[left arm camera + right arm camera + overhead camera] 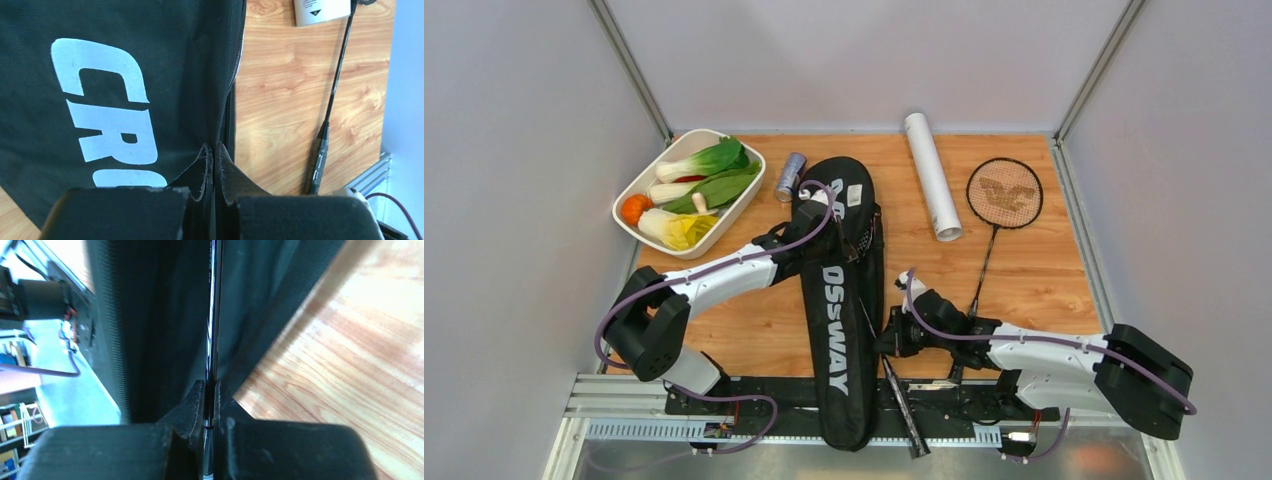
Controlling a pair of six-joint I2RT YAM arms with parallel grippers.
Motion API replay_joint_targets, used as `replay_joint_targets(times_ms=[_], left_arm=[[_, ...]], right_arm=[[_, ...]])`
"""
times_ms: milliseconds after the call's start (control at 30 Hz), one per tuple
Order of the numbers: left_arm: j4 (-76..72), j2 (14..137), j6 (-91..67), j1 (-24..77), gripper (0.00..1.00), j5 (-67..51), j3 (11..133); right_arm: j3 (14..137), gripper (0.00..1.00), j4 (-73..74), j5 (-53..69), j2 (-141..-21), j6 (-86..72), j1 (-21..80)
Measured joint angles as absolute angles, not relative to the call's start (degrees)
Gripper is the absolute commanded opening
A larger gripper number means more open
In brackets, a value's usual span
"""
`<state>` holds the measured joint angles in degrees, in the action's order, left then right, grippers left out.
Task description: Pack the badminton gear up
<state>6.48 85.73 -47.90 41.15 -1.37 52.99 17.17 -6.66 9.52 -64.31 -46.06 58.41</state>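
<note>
The black racket bag (839, 320) lies lengthwise down the middle of the table. My left gripper (856, 238) is shut on the fabric at the bag's right edge (220, 100), near its upper end. One racket's thin shaft (214, 315) runs into the bag, and its handle (904, 410) sticks out toward the rail. My right gripper (887, 335) is shut on that shaft beside the bag. A second racket (1004, 193) lies flat at the right, with its shaft (335, 90) on the wood. A white tube (932, 175) lies between that racket and the bag.
A white tray (634, 195) of vegetables stands at the back left. A blue-silver can (790, 177) lies next to the bag's top. The metal rail (754, 400) runs along the near edge, and grey walls close in both sides.
</note>
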Motion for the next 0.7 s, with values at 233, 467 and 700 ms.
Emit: replay_joint_targets(times_ms=[233,467,700], left_arm=[[2.17,85.71,-51.62,41.23,0.0,-1.41,51.07],[-1.56,85.67,-55.42,41.71,0.0,-2.55,50.0],[-2.83,83.66,-56.75,41.91,0.0,-2.48,49.28]], right_arm=[[19.99,0.0,-6.31,2.22,-60.14,-49.21,58.41],[23.53,0.0,-9.58,-3.09,-66.65,-49.19,58.41],[23.53,0.0,-13.65,-6.79,-70.87,-47.46,58.35]])
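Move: The right hand grips the racket shaft, with the black bag's middle about 13 cm ahead, 9 cm left and slightly below. The racket's grip trails some 15 cm behind and 4 cm right of that hand; the spare racket's grip lies 3 cm ahead, 18 cm right. From the left hand, pinching the bag's edge, the bag's middle is 8 cm back, 3 cm left and 9 cm below; the can is about 28 cm ahead and 16 cm left. Still pinching the racket shaft, the right hand carries the racket about 7 cm forward and slightly left along the open side of the bag, rising some 4 cm before easing partly down, and turns about 15 degrees clockwise. The left hand keeps its pinch on the bag's edge, drawing it about 2 cm up and a little right as its fingers tip up some 10 degrees. ##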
